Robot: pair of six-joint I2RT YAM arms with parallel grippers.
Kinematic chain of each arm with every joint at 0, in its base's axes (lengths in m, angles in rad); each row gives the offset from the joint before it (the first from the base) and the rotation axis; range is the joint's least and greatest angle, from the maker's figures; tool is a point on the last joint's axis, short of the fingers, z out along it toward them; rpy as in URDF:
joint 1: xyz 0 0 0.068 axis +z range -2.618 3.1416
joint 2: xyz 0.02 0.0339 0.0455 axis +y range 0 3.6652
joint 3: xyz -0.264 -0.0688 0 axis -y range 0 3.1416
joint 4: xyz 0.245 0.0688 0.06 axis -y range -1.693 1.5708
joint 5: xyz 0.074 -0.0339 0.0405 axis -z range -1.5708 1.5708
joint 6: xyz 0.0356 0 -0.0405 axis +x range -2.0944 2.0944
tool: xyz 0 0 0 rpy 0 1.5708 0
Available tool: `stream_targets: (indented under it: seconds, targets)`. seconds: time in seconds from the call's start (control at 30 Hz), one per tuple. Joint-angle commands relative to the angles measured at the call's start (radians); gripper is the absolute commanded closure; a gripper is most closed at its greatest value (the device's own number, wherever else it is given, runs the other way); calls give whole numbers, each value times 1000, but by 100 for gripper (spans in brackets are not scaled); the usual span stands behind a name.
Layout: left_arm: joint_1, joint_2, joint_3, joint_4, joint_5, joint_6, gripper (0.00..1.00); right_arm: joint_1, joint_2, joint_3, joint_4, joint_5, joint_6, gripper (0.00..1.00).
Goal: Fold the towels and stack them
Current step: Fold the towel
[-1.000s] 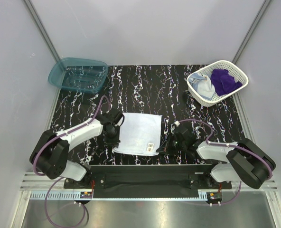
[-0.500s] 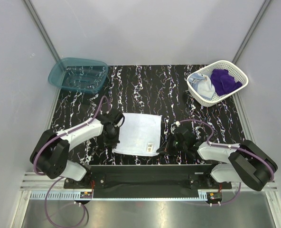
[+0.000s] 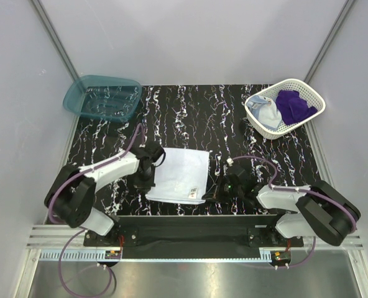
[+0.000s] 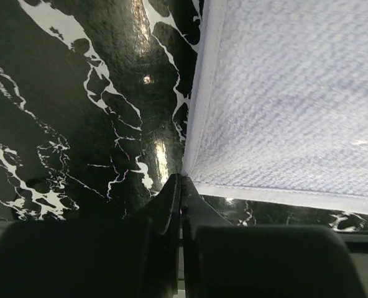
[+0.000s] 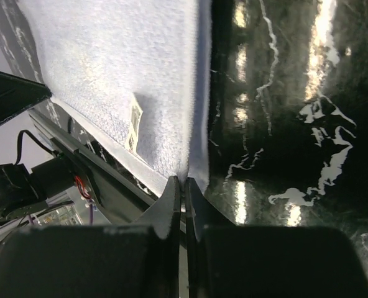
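A white towel (image 3: 179, 174) lies spread flat on the black marbled table (image 3: 190, 112), a small label near its front right corner. My left gripper (image 3: 148, 186) is shut on the towel's near left corner (image 4: 190, 171). At the near right corner (image 5: 190, 167), my right gripper (image 3: 210, 197) is also shut on the white towel, with the hem pinched between its fingertips. A purple towel (image 3: 294, 104) and a light blue towel (image 3: 268, 114) lie bunched in the white mesh basket (image 3: 308, 90) at the back right.
A teal translucent bin (image 3: 101, 97) stands at the back left corner of the table. Grey walls close in the sides and back. The arms' bases and a black rail (image 3: 190, 226) run along the near edge.
My left gripper has closed on the white towel's near left corner. The towel's front edge has shifted slightly left and both arms have edged inward.
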Motion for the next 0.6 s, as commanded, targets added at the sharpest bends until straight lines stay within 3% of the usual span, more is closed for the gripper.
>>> stream_targets:
  seconds: [0.0, 0.17, 0.2, 0.3, 0.33, 0.47, 0.57]
  targets:
    - [-6, 63, -28, 9, -24, 17, 100, 18, 64, -37, 110, -12, 25, 97]
    - [-14, 114, -16, 9, -9, 34, 95, 39, 62, -49, 119, 0, 39, 85]
    - [-14, 108, -10, 4, -15, 32, 85, 41, 30, -51, 96, 6, 38, 77]
    - [-14, 94, 56, -48, -57, 43, 63, 46, -80, -20, -43, 41, 15, 66]
    - [-12, 91, 84, -63, -73, 47, 61, 44, -112, -8, -92, 58, -2, 64]
    - [-9, 121, 246, -106, -159, 81, 53, 46, -234, 93, -371, 187, -68, 58]
    - [21, 183, 341, -18, -106, 139, 51, 42, -211, 179, -386, 248, -142, 63]
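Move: I have the towel's near left corner shut in my left fingers. Its spot on the table is about 2 cm below and 1 cm back. The folded towel's middle is some 8 cm ahead and 9 to 10 cm to the right; the white tag is 15 cm right, 1 cm ahead. My right hand holds the near right corner, its spot about 1 cm below and 1 cm back; the towel's middle is 8 cm ahead, 9 cm left, the tag 4 cm left, 2 cm ahead. I lower both near corners the last 1 to 2 cm, easing them slightly back, and open both grippers nearly halfway to let go. Then I come away: my left hand goes forward along the towel's left side and up, about 5 cm each, while my right hand rises about 5 cm and drifts a little forward and outward. ##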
